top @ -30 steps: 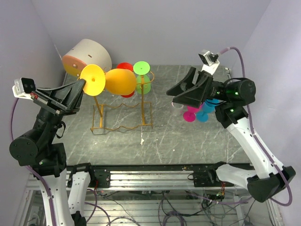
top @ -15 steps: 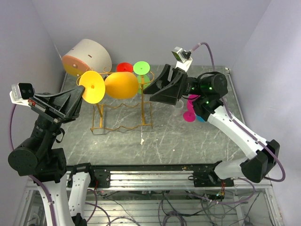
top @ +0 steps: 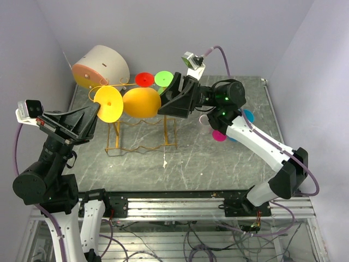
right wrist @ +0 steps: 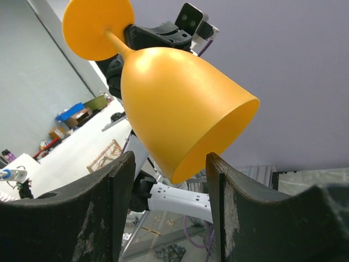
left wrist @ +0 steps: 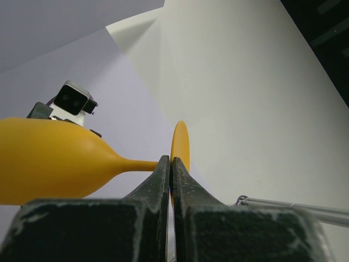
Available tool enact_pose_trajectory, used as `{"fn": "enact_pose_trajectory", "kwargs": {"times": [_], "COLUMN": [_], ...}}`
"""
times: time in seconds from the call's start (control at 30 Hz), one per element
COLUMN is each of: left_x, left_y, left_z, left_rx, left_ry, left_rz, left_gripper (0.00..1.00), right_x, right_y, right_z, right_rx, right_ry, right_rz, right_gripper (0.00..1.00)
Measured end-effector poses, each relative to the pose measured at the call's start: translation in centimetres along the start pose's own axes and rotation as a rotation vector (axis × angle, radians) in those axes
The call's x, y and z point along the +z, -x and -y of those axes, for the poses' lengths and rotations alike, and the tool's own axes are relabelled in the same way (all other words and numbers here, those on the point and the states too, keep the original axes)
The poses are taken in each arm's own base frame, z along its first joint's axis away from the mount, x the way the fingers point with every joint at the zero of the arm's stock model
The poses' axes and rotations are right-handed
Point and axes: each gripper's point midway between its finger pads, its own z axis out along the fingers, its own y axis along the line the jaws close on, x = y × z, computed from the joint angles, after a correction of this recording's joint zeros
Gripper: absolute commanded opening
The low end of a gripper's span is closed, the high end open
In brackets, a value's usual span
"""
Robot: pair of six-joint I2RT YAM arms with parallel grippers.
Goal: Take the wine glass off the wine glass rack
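Observation:
An orange wine glass (top: 140,102) hangs on its side above the gold wire wine glass rack (top: 142,136), foot to the left and bowl to the right. My left gripper (top: 96,112) is shut on its thin foot; in the left wrist view the pads (left wrist: 162,172) pinch the foot's edge. My right gripper (top: 163,105) is open at the bowl's mouth. In the right wrist view the glass (right wrist: 174,109) has its rim between my two fingers (right wrist: 117,185), with a gap on each side.
A red glass (top: 144,79) and a green glass (top: 163,78) hang on the rack's far side. A pink glass (top: 220,135) and a blue glass (top: 248,115) lie on the table under the right arm. A white-and-orange drum (top: 101,65) sits at the back left.
The right arm has swung left from the pink and blue glasses to the orange glass's mouth, its jaws narrowing slightly. The left gripper kept hold of the foot and shifted slightly.

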Motion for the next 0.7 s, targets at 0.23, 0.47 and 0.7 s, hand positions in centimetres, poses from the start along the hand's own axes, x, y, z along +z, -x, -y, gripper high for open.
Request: {"fn": "enact_pose_trajectory", "kwargs": {"times": [0.23,0.47,0.7], "left_x": [-0.2,-0.7,-0.7], "left_y": [0.0,-0.4,0.4], "left_z": [-0.3,-0.1,-1.1], "left_rx": [-0.004,0.010,-0.002], "left_ry": [0.005,-0.005,0.022], "left_rz": [0.003,0.004,0.041], "left_gripper": [0.07,0.07,0.13], "right_x": [0.2,0.1,-0.3], "right_y": [0.9,1.0,0.9], "right_z": [-2.2,-2.9,-4.4], "right_rx": [-0.028,-0.017,-0.023], "right_ry": [0.080,0.096,0.113], "right_rz": [0.037,0.050,0.059], "right_gripper": [0.31,0.12,0.00]}}
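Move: Just left of the right hand's open fingers is the rim of the yellow wine glass; the glass's middle lies about 8 cm to the left, level front to back and some 2 cm higher. From the left hand, which already grips the foot, that middle is about 10 cm right and 3 cm lower. The rack stands some 15 cm ahead of the right hand, 11 cm left and 30 cm below; the green glass hangs about 26 cm ahead, 1 cm left and 25 cm below. Closing from just over half open to shut, the right fingers pinch the wall of the yellow bowl at its rim, while the hand eases some 3 cm back, 2.5 cm up and 2 cm right, drawing the bowl away from the left hand. The left fingers keep their grip on the foot and sink only about a centimetre. ##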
